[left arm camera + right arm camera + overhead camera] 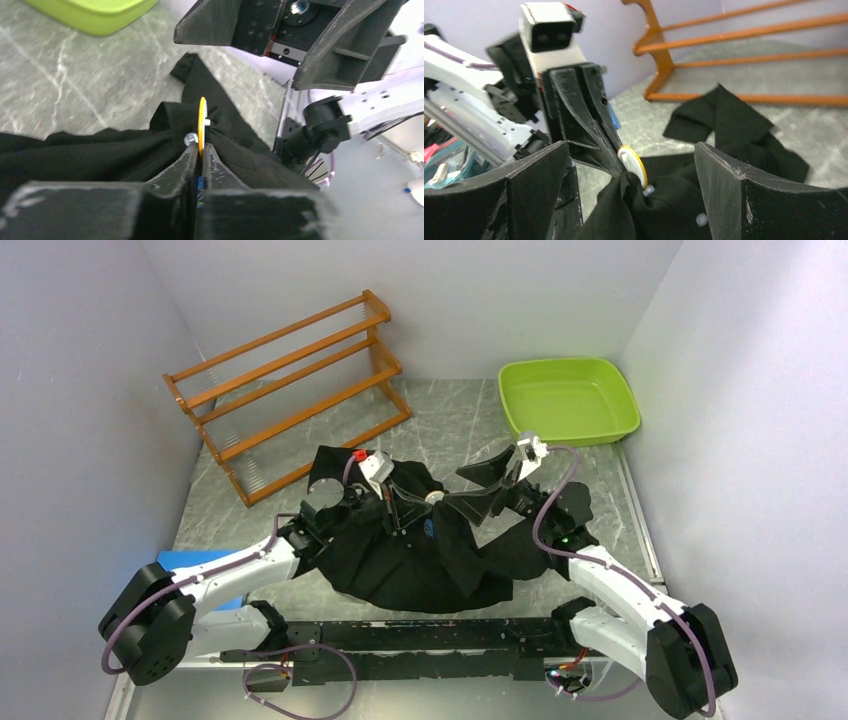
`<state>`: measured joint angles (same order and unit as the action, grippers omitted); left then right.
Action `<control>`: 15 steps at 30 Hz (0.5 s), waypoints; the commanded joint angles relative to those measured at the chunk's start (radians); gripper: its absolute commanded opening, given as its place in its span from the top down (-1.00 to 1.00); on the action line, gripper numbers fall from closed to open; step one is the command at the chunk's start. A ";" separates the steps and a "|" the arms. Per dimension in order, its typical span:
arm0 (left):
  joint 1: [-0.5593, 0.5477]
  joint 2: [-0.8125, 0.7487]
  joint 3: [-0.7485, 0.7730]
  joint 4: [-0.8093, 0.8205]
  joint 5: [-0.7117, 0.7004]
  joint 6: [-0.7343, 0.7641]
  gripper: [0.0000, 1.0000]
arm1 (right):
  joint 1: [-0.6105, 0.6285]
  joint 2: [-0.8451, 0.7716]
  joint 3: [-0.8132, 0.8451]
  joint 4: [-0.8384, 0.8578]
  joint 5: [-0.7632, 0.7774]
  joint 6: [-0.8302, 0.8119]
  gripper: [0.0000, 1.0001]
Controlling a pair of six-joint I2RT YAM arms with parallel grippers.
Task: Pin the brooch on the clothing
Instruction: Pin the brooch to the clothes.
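Note:
The clothing (pixel 420 560) is a black shirt, bunched in the middle of the table and lifted at one spot. The brooch (pixel 201 125) is a round white disc with a yellow rim, standing on edge against gathered cloth (pixel 100 155). My left gripper (pixel 201 149) is shut on the brooch's lower edge. In the right wrist view the brooch (pixel 633 165) sits at the tip of the left fingers (pixel 584 120), with a pale button (pixel 700 219) below it. My right gripper (pixel 631 147) is open, its jaws wide on either side of the raised cloth (pixel 664 210) and touching nothing.
A wooden rack (pixel 290 390) stands at the back left and a green tub (pixel 568 400) at the back right. A blue object (pixel 200 565) lies by the left arm. Walls close in on both sides.

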<state>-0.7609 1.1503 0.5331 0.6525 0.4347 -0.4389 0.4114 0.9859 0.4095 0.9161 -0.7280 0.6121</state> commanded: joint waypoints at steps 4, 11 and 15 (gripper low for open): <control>0.004 0.007 0.203 -0.476 -0.236 0.068 -0.29 | -0.042 -0.101 0.024 -0.546 0.312 -0.084 -1.00; 0.126 -0.104 0.271 -0.680 -0.372 0.021 -0.89 | -0.077 -0.029 0.067 -0.870 0.498 -0.055 -1.00; 0.312 -0.064 0.336 -0.787 -0.290 -0.063 -0.89 | -0.085 0.083 0.069 -0.946 0.489 -0.021 -1.00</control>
<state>-0.5961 1.0725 0.7738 0.0063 0.1345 -0.4160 0.3332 0.9947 0.4389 0.1238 -0.2924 0.5602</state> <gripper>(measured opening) 0.941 0.997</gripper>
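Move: The brooch is just past the left fingertips, about 2 cm to their right and 1 cm ahead, where the shut fingers still hold up the clothes. The blue badge hangs about 4 cm back and 4 cm below them. The clothes' far edge is some 12 cm ahead, straight out, and roughly 18 cm below. From the open, empty right hand, the brooch lies about 7 cm left, 1 cm back and 4 cm lower; the right sleeve is 10 cm right, 6 cm back, far below. Open the left gripper wide to let go of the clothes at the brooch, easing forward first, then swinging out left, about 11 cm in all and nearly level, fingers turning counter-clockwise to point more forward. Meanwhile drop the open right gripper some 15 cm, drawing it right and a little forward, away from the brooch, tipping its fingers well down. ##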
